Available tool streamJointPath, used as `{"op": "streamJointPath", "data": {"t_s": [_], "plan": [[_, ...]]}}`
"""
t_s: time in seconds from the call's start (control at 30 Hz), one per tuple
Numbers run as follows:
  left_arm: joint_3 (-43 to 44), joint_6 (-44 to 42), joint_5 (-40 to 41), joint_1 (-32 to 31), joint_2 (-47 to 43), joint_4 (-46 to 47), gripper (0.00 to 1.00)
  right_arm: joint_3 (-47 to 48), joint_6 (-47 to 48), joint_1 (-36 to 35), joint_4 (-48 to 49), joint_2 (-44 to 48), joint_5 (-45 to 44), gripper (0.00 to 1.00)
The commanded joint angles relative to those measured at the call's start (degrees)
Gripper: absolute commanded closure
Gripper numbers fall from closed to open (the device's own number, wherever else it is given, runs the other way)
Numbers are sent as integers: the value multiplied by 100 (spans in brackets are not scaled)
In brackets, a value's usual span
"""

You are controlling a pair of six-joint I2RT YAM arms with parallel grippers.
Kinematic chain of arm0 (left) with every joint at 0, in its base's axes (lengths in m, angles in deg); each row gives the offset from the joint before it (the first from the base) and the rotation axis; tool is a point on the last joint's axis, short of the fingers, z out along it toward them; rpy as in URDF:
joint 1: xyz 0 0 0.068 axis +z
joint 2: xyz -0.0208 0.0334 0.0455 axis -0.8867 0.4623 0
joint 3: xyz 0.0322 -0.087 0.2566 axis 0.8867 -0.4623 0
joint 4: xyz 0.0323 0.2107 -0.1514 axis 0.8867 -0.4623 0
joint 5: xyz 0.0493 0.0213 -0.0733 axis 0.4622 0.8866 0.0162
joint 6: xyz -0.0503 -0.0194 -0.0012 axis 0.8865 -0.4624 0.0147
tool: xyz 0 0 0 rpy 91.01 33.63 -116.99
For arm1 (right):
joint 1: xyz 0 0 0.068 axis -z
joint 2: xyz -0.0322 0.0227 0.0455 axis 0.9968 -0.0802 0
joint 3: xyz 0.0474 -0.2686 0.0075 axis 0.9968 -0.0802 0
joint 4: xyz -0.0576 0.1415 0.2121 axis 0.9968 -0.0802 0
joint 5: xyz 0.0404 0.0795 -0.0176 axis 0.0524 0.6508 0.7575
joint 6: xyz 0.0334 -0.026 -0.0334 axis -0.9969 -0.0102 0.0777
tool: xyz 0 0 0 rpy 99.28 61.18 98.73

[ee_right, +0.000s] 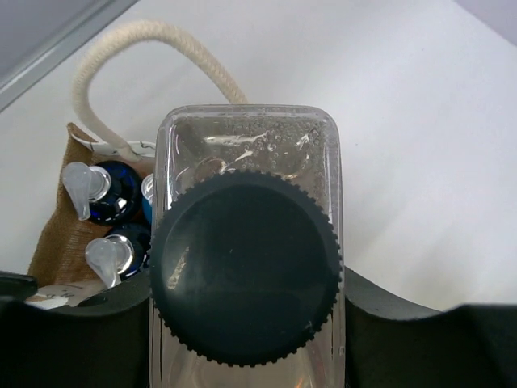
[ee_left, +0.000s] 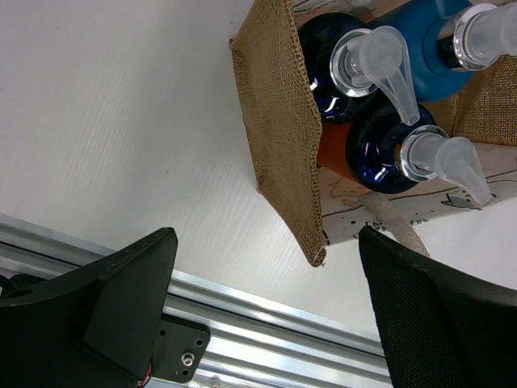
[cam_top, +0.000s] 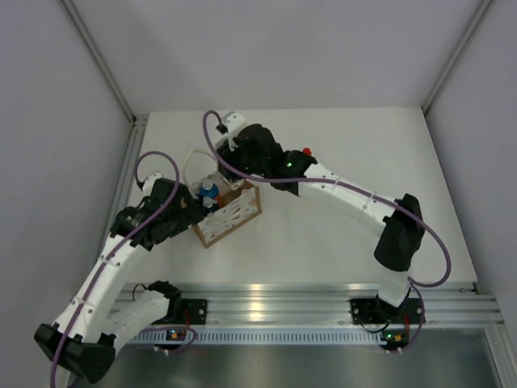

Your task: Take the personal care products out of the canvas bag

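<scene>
The canvas bag (cam_top: 234,214) stands left of the table's middle. In the left wrist view its burlap wall (ee_left: 279,121) holds two dark blue pump bottles with clear tops (ee_left: 388,149) and a blue bottle (ee_left: 428,48). My left gripper (ee_left: 266,242) is open, with the bag's near corner between its fingers, not touching them; it sits at the bag's left side (cam_top: 192,212). My right gripper (ee_right: 246,319) is shut on the whitish square bottle (ee_right: 246,267) with a dark cap and holds it above the bag's far side (cam_top: 229,166). A red cap (cam_top: 307,151) shows behind the right arm.
A white rope handle (ee_right: 145,40) loops up from the bag. The aluminium rail (ee_left: 266,315) runs along the table's near edge, just behind the left gripper. Grey walls close in the table on the left, back and right.
</scene>
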Motion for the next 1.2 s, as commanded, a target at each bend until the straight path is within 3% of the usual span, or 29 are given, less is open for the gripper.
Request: {"op": "streamJointPath", "data": {"t_s": [0.0,0.33,0.5,0.7,0.87,1.17], "plan": [[75,79,117,-2,-69,133,2,700,129,117,715,946,-205,100],[22,105,117,-2,-130,151,2,938,656,442,346,1711,-1171,100],[-22,114,46,-2,-139,133,2,561,656,1425,223,2263,-1304,100],[-13,105,11,-2,-121,142,2,-151,463,2779,205,2722,-1102,100],[40,79,-33,-2,-95,142,2,-1028,15,3806,433,2871,-408,100],[84,17,-42,-2,-77,142,2,-2628,-197,4485,1935,2933,620,100]]}}
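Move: The right hand already holds the clear bottle with the dark cap, raised over the bag. The open table where it is going lies about 37 cm to the right, 9 cm ahead and some 26 cm below. The yellow bottle stands roughly 21 cm to the right and 5 cm ahead, and the canvas bag's middle is about 5 cm left and 1 cm back, some 20 cm down. From the left hand that open table is about 47 cm right and 22 cm ahead. Up first, then sweeping right in a high arc, the right hand takes the clear bottle away from the canvas bag and past the yellow bottle. It climbs some 16 cm and travels about 37 cm right and a little forward, turning clockwise as it goes, then sinks about 15 cm towards the empty table beyond. The fingers keep their grip throughout. ##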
